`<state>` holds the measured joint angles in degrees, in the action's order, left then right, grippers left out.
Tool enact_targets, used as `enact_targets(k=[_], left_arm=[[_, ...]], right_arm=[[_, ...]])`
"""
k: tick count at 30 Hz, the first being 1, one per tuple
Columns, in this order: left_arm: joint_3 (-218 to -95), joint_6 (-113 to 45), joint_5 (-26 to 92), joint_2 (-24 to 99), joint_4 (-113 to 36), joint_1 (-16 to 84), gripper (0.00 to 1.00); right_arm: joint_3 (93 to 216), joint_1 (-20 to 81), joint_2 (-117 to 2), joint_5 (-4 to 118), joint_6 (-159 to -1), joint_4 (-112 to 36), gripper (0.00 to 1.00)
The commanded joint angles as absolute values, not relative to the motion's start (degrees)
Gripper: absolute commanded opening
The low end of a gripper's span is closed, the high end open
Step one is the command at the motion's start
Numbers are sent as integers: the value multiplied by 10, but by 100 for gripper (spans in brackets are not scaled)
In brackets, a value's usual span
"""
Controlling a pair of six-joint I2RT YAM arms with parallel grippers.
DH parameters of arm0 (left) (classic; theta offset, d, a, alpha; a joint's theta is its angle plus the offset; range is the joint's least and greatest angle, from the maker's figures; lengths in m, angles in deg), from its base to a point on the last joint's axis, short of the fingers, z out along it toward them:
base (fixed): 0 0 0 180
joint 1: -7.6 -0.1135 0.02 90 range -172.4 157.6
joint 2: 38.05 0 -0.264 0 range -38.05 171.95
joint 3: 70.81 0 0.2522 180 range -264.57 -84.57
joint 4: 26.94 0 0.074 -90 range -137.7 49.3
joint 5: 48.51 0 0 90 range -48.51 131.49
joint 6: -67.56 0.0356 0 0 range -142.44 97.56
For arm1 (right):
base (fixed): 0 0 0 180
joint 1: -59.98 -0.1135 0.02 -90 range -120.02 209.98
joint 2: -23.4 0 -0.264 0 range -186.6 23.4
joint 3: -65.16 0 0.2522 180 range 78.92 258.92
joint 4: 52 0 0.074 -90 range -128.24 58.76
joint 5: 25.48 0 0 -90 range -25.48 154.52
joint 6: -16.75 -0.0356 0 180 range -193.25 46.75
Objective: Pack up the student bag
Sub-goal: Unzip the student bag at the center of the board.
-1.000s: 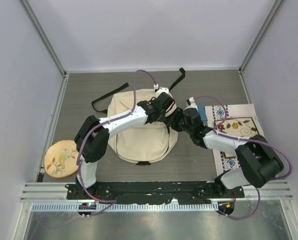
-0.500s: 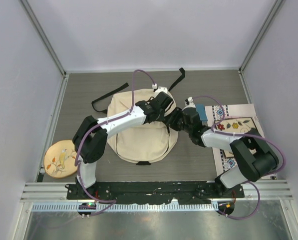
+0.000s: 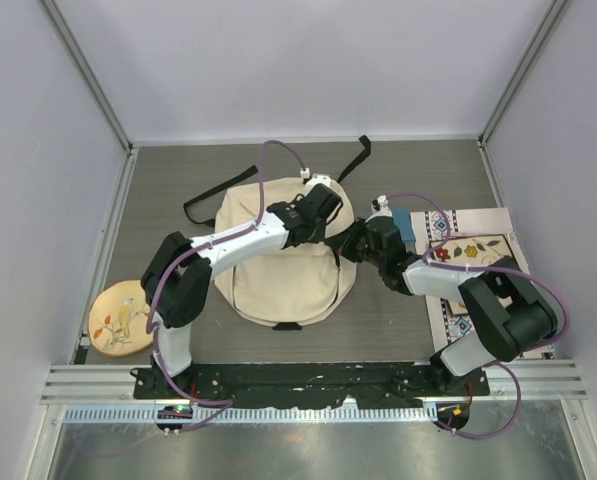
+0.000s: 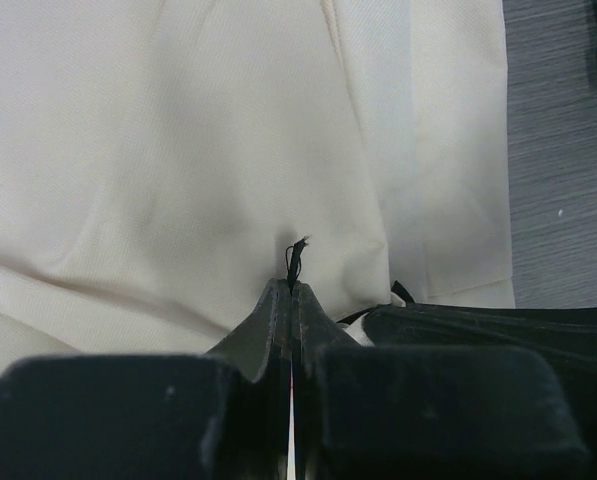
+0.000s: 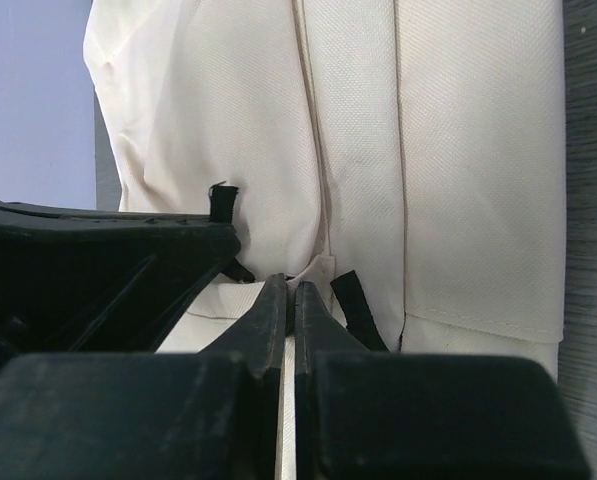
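Note:
The student bag point(image 3: 278, 270) is a large cream backpack lying flat mid-table, its black straps point(image 3: 216, 195) trailing off the far end. Both grippers meet at its right edge. My left gripper point(image 3: 330, 228) reaches across the bag and is shut; in the left wrist view a thin black zipper pull point(image 4: 296, 255) sticks out of its closed tips point(image 4: 292, 287). My right gripper point(image 3: 351, 246) comes in from the right, shut, and in the right wrist view its tips point(image 5: 290, 285) pinch a small cream fold of the bag's edge point(image 5: 321, 268) beside a black tab point(image 5: 356, 305).
A round wooden disc with a painted bird point(image 3: 121, 318) lies at the near left. A patterned cloth with a flowered board point(image 3: 478, 258) sits at the right, with a teal object point(image 3: 404, 226) at its far corner. Grey walls enclose the table.
My right gripper has slid slightly left to the bag's edge and closed its jaws on the fabric. The left gripper stays shut and has barely shifted.

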<state>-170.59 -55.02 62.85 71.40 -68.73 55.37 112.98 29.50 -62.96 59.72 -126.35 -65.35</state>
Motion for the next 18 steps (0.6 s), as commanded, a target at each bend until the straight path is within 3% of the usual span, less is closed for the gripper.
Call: enact_targets(k=[1,18], left_arm=[[-1692,-548,656,656,-678,537,0],[-1457,-528,701,467,-673,371,0]], right_arm=[[1133,308,-607,622,-1256,-637,1],[1121,335,-590,623,-1246,-617,1]])
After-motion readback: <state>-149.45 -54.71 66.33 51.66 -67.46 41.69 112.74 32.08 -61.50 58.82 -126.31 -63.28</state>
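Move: The zipper's left end, where the held zipper pull is being taken, lies about 19 cm to the left of the left hand, 1 cm back and some 3 cm lower. The zipper's right end, pinched in the right fingers, is only about 3 cm right of the left hand and 1 cm back. A black strip lies 4 cm back and 5 cm right of the left hand; the bag's black bottom tab is roughly 20 cm back and 8 cm left. The zipper pull, still pinched in the shut left fingers, is drawn left along the zipper and away from the right hand by about 15 cm, slowly at first and then fast, with the left wrist turning some 15 degrees counter-clockwise. The right fingers keep their pinch on the bag at the zipper's right end and ease about 1.5 cm to the right, against the pull. ##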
